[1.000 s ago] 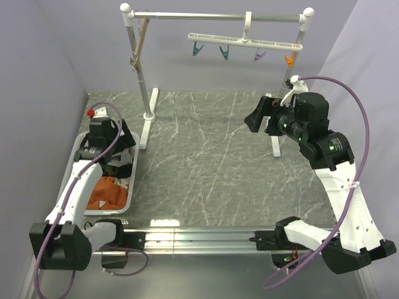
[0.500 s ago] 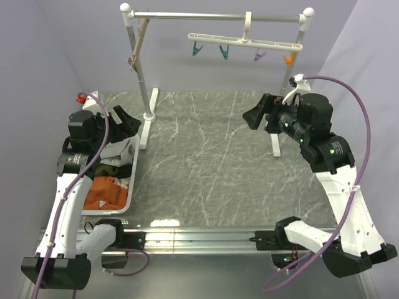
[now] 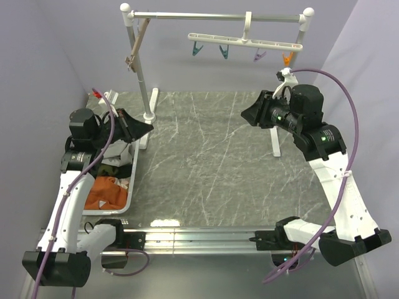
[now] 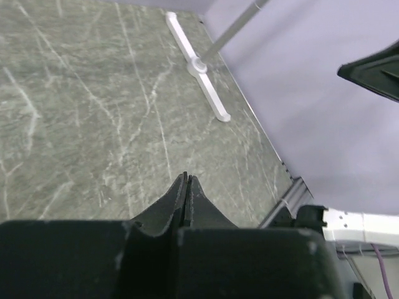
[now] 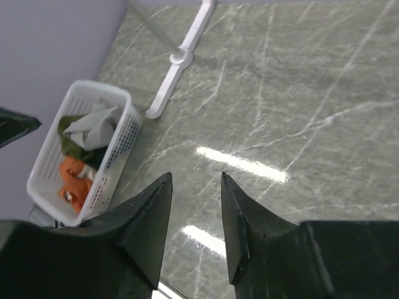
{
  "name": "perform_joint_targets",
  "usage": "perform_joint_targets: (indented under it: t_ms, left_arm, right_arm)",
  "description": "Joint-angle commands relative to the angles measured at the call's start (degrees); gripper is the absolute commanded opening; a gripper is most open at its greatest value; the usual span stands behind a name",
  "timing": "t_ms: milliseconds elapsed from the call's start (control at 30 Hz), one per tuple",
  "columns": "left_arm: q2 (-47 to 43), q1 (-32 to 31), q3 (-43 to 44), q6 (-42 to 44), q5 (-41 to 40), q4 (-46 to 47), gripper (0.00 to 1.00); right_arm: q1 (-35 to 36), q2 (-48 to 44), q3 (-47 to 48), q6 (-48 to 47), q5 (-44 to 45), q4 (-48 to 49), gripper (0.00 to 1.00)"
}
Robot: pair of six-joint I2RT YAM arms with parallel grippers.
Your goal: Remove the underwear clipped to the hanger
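The white clip hanger (image 3: 246,42) hangs from the rack's top bar, and its several coloured clips hold nothing. The underwear lies in the white basket (image 3: 132,182) at the left: a dark olive green brief (image 5: 70,144) under a pale grey piece (image 5: 93,128). A black piece can be made out beside the green one. My left gripper (image 3: 146,129) hovers at the basket's far right corner, shut with nothing in it (image 4: 186,177). My right gripper (image 3: 246,115) hangs above the table's right half, its jaws a little apart and empty (image 5: 194,177).
An orange cloth (image 5: 73,177) lies at the basket's near end. The rack's left foot (image 3: 148,117) stands just beyond the basket, and its right foot (image 3: 275,146) is under my right arm. A purple wall runs along the left and back.
My left gripper has risen out of the basket, swung right past its edge and shut empty. My right gripper has narrowed its jaws and shifted slightly left.
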Motion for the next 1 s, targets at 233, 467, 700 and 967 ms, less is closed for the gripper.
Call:
perform_joint_targets:
  t_ms: [233,467,700,967]
  left_arm:
    - [3.55,-0.46,3.99,-1.58,5.31,4.21,0.6]
    - [5.49,-0.55,5.67,-1.76,5.58,5.27,0.99]
    - [6.46,-0.55,7.25,-1.41,4.52,4.74,1.0]
    - [6.63,-0.55,7.16,-3.25,4.09,5.18,1.0]
  right_arm:
    - [-0.14,-0.67,2.82,4.88,-3.48,0.3,0.86]
    - [-0.22,-5.94,0.54,6.29,-4.18,4.42,1.0]
    - [-0.22,-7.17,3.62,7.87,-4.7,3.82,1.0]
    - [-0.22,-7.44,2.82,8.4,-6.72,5.23,1.0]
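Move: Every garment is already off the hanger. The grey underwear lies in the basket, some 13 cm to the left hand's left, about 4 cm farther out and 24 cm below; the orange cloth is roughly 20 cm nearer the base than it and 4 cm farther left. From the right hand the grey underwear is about 54 cm left, 2 cm ahead and 29 cm down, and the empty hanger about 27 cm ahead, 2 cm left and 12 cm up. Empty and over bare table, the right hand spreads its half-open fingers wide with a slight shift left, then lifts about 6 cm while drawing back some 5 cm towards its base, its left side rolling up about 10 degrees and its tips lifting a little. Beside the basket the empty left hand opens its shut fingers fully and eases only about 2 cm forward and a bit up and right, still pointing ahead and to the right, with neither gripper touching anything. ##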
